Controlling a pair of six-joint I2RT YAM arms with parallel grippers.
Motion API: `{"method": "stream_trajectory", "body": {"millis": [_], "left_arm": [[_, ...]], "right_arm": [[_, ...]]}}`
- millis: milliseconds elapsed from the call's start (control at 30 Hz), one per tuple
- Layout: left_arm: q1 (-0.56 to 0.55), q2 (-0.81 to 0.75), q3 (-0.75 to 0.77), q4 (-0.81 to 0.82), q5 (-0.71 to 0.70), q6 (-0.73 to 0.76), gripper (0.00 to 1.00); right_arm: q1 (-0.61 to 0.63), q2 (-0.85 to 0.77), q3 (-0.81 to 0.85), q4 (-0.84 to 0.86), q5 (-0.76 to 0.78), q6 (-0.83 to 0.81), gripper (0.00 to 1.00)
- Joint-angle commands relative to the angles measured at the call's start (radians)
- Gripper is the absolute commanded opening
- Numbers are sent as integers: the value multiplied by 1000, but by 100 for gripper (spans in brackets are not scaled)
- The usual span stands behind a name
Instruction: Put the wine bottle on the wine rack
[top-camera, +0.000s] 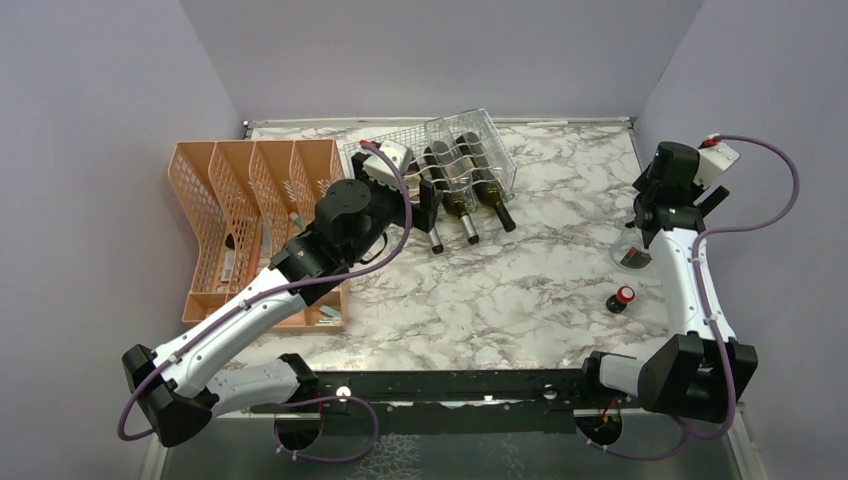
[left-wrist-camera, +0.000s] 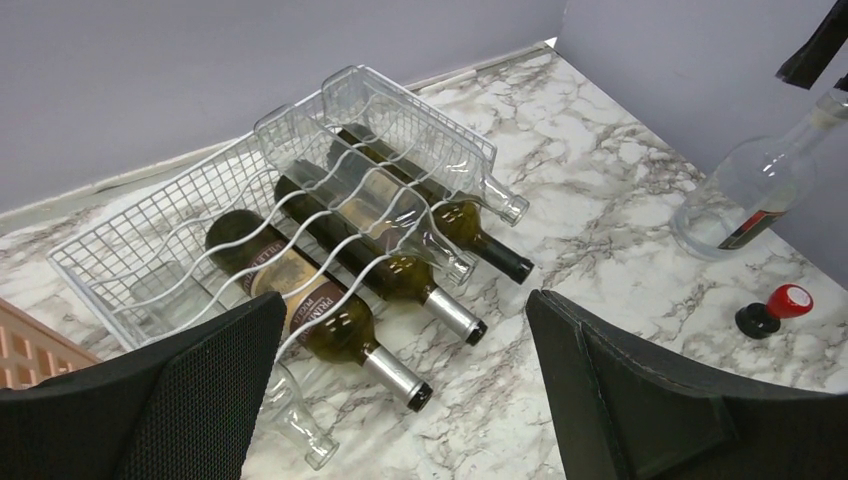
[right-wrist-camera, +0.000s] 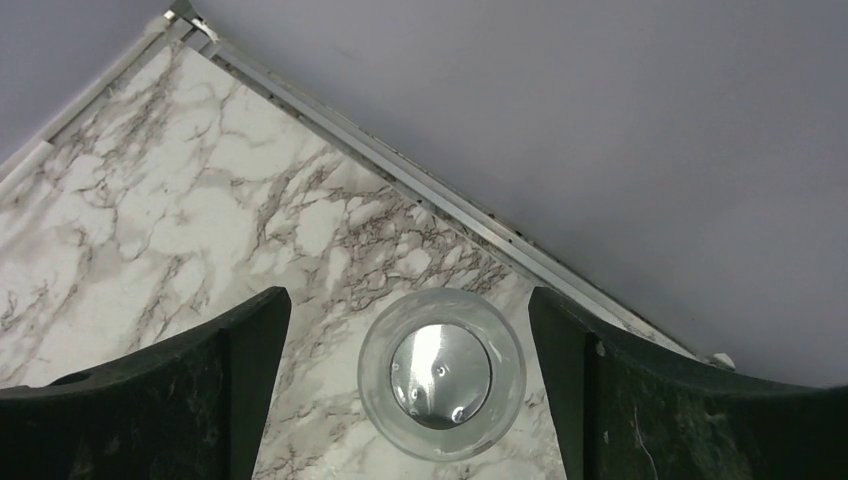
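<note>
The wine bottle (left-wrist-camera: 745, 195) is clear glass with a dark label and stands upright on the marble at the right. From above I see its silver cap inside the round glass shoulder (right-wrist-camera: 441, 372). My right gripper (right-wrist-camera: 408, 296) hangs open over it, one finger on each side, touching nothing. In the top view the bottle's base (top-camera: 628, 256) shows below that gripper (top-camera: 645, 215). The white wire wine rack (left-wrist-camera: 150, 235) stands at the back and holds several lying bottles. My left gripper (left-wrist-camera: 405, 300) is open and empty in front of it (top-camera: 428, 203).
An orange mesh file organiser (top-camera: 250, 215) stands at the left. A small black stopper with a red top (top-camera: 622, 297) sits near the right arm. A clear bottle (left-wrist-camera: 295, 415) lies at the rack's front left corner. Walls close in behind and to the right.
</note>
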Motion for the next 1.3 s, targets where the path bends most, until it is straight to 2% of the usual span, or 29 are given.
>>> {"method": "stream_trajectory", "body": {"millis": [0, 133, 267, 367, 600, 733, 867, 1067, 1267], "left_arm": [[3, 15, 26, 24, 53, -59, 99], [4, 30, 23, 31, 59, -86, 99], [3, 43, 18, 39, 65, -95, 99], [3, 55, 17, 39, 65, -95, 99], [3, 71, 8, 47, 72, -95, 99], [3, 67, -9, 46, 72, -95, 99], [3, 74, -25, 56, 92, -99, 99], [1, 67, -113, 163, 205, -65, 99], [1, 66, -145, 170, 185, -65, 99]], "right_arm": [[-12, 6, -42, 51, 22, 23, 90], [-19, 16, -72, 43, -4, 32, 85], [-19, -6, -111, 40, 1, 31, 74], [-19, -8, -127, 59, 4, 5, 62], [-20, 5, -88, 45, -59, -49, 26], [-19, -6, -58, 23, -125, -87, 12], [-17, -22, -3, -26, -293, -96, 6], [4, -51, 66, -89, -474, -104, 4], [57, -73, 80, -110, -669, -69, 3]]}}
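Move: The clear glass bottle stands upright almost under the open right fingers, its middle about 1 cm back and some 13 cm below that hand, its capped neck just beneath the fingers. The small red-capped bottle is about 16 cm back and 4 cm to the left, 22 cm below. The black-necked wine bottle on the rack lies roughly 45 cm left and 20 cm ahead. From the left hand, the clear bottle is about 68 cm right, 2 cm ahead and 22 cm below. The clear bottle's capped neck is taken by the right hand, which sinks about 5 cm over it, easing slightly back, and pinches it. Keeping that grip at nearly the same height, the hand swings about 8 cm left towards the rack and turns counter-clockwise by some 30 degrees, its left side rising. The left hand, empty and still open, sinks about 6 cm and drifts right beside the rack. ##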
